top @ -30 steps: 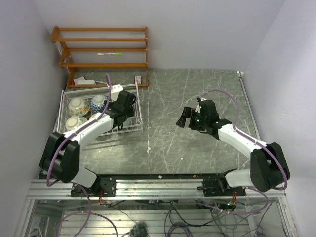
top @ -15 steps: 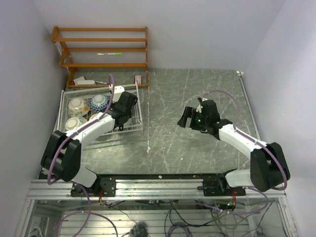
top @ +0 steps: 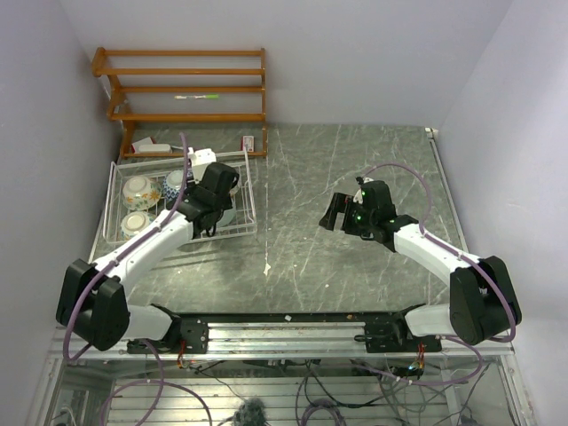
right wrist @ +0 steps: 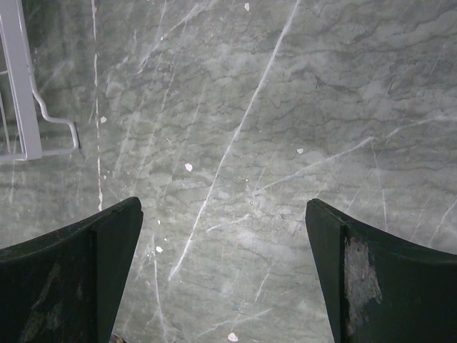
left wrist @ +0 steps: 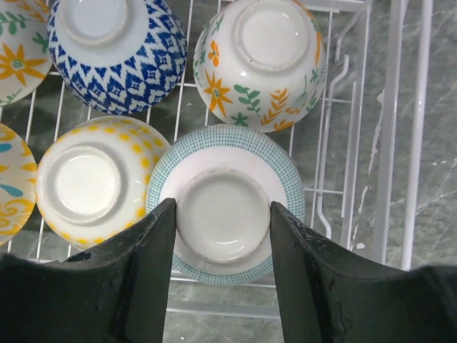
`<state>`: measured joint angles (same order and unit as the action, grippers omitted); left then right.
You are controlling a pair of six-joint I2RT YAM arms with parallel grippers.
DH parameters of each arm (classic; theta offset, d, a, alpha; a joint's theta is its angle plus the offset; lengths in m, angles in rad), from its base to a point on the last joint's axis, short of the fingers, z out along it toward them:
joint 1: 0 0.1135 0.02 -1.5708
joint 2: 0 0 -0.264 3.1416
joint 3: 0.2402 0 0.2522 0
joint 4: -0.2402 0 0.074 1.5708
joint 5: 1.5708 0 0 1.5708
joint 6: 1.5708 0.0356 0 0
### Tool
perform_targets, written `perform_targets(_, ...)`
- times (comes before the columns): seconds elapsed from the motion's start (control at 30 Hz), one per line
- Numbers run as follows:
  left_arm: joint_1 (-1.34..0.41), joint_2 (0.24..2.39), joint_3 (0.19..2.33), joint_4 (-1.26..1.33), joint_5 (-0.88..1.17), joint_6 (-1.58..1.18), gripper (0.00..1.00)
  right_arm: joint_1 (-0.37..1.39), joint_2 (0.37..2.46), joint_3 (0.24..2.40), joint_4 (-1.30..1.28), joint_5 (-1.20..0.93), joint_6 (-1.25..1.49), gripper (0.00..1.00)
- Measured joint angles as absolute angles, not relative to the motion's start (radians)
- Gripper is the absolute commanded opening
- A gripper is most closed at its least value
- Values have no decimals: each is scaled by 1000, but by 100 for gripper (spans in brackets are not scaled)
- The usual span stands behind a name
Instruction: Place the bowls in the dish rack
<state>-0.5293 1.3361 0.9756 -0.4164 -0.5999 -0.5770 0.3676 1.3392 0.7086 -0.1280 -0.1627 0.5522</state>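
The white wire dish rack [top: 112, 200] stands at the left of the table. In the left wrist view several bowls sit upside down on its grid [left wrist: 389, 143]: a blue patterned one [left wrist: 118, 57], an orange floral one [left wrist: 260, 61], a yellow dotted one [left wrist: 89, 182] and a pale teal bowl [left wrist: 225, 153] at the near right. My left gripper [left wrist: 223, 206] is over the rack [top: 211, 213], its fingers pressed against both sides of the teal bowl's foot ring. My right gripper [top: 330, 213] hangs open and empty over bare table [right wrist: 225, 221].
A brown wooden shelf unit [top: 182, 84] stands at the back left, behind the rack, with small items on the table at its foot. The rack's right corner [right wrist: 21, 86] shows at the left edge of the right wrist view. Walls close in on three sides.
My left arm's elbow and shoulder link have swung left and lower, while its gripper has stayed over the rack's right part. The right arm has not moved.
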Motion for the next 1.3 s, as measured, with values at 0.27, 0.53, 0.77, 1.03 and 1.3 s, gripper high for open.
perform_targets(0.27, -529, 1357, 976, -405, -533, -574, 41, 368, 1332, 709, -126, -165, 552, 98)
perform_targets(0.53, -529, 1435, 975, -347, -498, -574, 41, 363, 1324, 709, -126, -165, 552, 98)
perform_targets(0.77, -529, 1474, 975, -303, -492, -569, 48, 355, 1324, 708, -126, -165, 549, 98)
perform_targets(1.03, -532, 1479, 975, -294, -491, -568, 78, 349, 1324, 690, -126, -165, 548, 99)
perform_targets(1.3, -532, 1466, 975, -290, -488, -572, 99, 347, 1307, 686, -126, -167, 548, 99)
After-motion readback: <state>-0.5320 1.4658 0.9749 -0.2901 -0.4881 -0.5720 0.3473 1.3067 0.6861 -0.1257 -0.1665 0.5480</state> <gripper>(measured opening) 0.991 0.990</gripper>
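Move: Pinched by its foot in the left hand, the upturned green bowl is bound for the free spot in the rack's near right corner, about 3 cm to the right, 2 cm ahead and some 6 cm below. The orange-flower bowl stands about 12 cm straight ahead, the yellow-dotted bowl some 12 cm left and 1 ahead, the blue bowl roughly 11 ahead and 14 left, all about 6 cm lower. From the right hand that spot is some 27 cm left and 1 ahead, roughly level in height. Still pinching the green bowl's foot, the left hand carries it about 3 cm to the right and 2 cm forward, away from the yellow-dotted bowl, while lowering it some 4 cm onto the rack with a slight clockwise turn. It then pauses there and opens the fingers wide, letting go of the foot and just starting to rise. ##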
